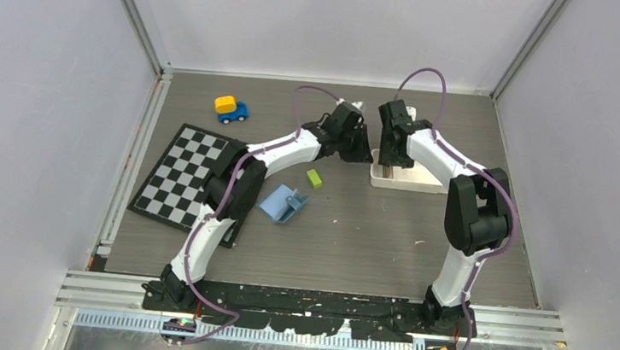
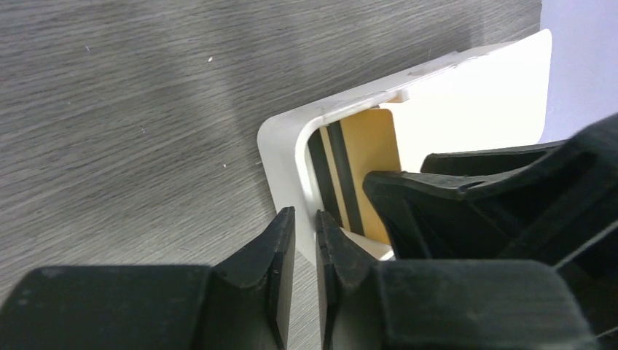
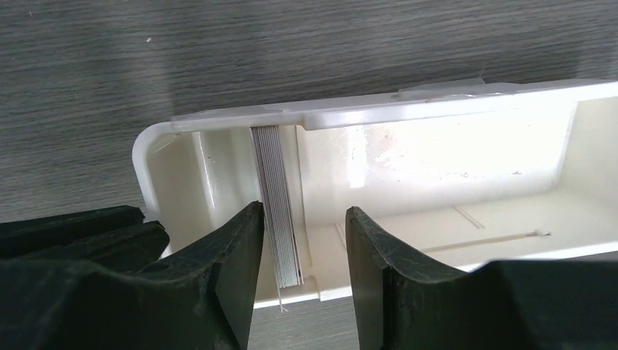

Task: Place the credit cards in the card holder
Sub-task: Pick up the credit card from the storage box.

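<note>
The credit cards stand on edge as a grey stack (image 3: pixel 277 182) at the left end of a white tray (image 3: pixel 240 119). A tan-gold card with black stripes (image 2: pixel 364 171) faces the left wrist camera. My right gripper (image 3: pixel 304 211) is open around the stack, its left finger (image 3: pixel 240 240) close against it and the right finger well clear. My left gripper (image 2: pixel 306 215) stands only a narrow gap apart at the tray's end wall (image 2: pixel 280 157), holding nothing. The card holder (image 1: pixel 281 202), a small blue wallet, lies apart on the table near the left arm.
A lime-green block (image 1: pixel 314 177) lies between the wallet and the tray (image 1: pixel 413 178). A checkerboard (image 1: pixel 182 176) lies at the left and a yellow-and-blue toy car (image 1: pixel 230 109) at the back left. Both grippers (image 1: pixel 359 145) (image 1: pixel 388 152) crowd the tray's left end.
</note>
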Robot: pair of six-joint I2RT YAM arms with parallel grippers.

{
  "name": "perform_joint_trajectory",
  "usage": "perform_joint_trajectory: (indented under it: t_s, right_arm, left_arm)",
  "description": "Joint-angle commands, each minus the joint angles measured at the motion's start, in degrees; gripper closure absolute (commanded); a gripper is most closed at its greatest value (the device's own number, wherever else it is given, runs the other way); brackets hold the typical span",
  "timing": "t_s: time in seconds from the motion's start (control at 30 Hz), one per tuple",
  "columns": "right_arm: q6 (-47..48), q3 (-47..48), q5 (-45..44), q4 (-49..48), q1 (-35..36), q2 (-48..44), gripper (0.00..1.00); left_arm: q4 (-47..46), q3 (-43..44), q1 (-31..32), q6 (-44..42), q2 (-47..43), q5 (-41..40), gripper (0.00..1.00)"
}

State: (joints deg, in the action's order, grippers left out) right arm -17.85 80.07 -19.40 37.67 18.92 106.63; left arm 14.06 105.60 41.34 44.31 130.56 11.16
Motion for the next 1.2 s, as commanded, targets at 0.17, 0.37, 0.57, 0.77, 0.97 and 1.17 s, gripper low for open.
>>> perform_joint_trajectory:
  t_s: [0.17, 0.37, 0.57, 0.77, 0.97, 1.17]
  right_arm:
    - [0.75, 2.13, -3.32, 0.74, -1.25, -2.36, 0.50]
    - [0.47, 1.93, -3.02, 0.74, -1.25, -3.27, 0.57]
    - [0.76, 1.95, -3.18, 0.81, -1.25, -3.76, 0.70]
    - [0.75, 2.17, -3.10, 1.29, -1.30, -4.00, 0.84]
    - [0.62, 2.70, -2.44, 2.00, -1.30, -4.97, 0.95]
    - [0.23, 3.18, -0.35, 2.41, -1.28, -5.83, 0.99]
  left_arm:
    - [-0.23, 0.48, 0.14, -3.10, -2.77, 1.46, 0.65]
    - [-0.26, 0.26, 0.25, -3.44, -3.08, 1.41, 0.64]
    - [-0.26, -0.15, 0.23, -3.45, -3.44, 1.23, 0.64]
    - [-0.31, -1.14, 0.23, -4.79, -5.35, 0.42, 0.63]
    - [0.99, -1.86, 0.23, -7.41, -8.39, -0.32, 0.58]
    - [4.39, -5.36, 0.19, -12.14, -14.63, -3.12, 0.48]
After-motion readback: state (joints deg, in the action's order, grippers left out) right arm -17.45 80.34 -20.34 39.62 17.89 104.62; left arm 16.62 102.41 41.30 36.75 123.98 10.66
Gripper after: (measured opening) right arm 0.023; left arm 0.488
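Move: From the right hand, the upright stack of credit cards stands about 1 cm left, 1 cm ahead and 3 cm below, with its half-open fingers over it. The storage box's left end wall lies some 6 cm left, level fore and aft. The green block is about 20 cm left and 4 cm back, the card holder about 26 cm left and 12 cm back. From the left hand, whose fingers are at that end wall, the stack lies about 4 cm right, 1 cm ahead and 3 cm below. Rightward by about 1 cm, the right hand shifts briefly, then stays over the box while its fingers shut on the top edge of an upright card and it eases up 1 cm. The left fingers open and let go of the box's end wall; that hand waits, then draws off about 3 cm up and 2 cm left, away from the box. ##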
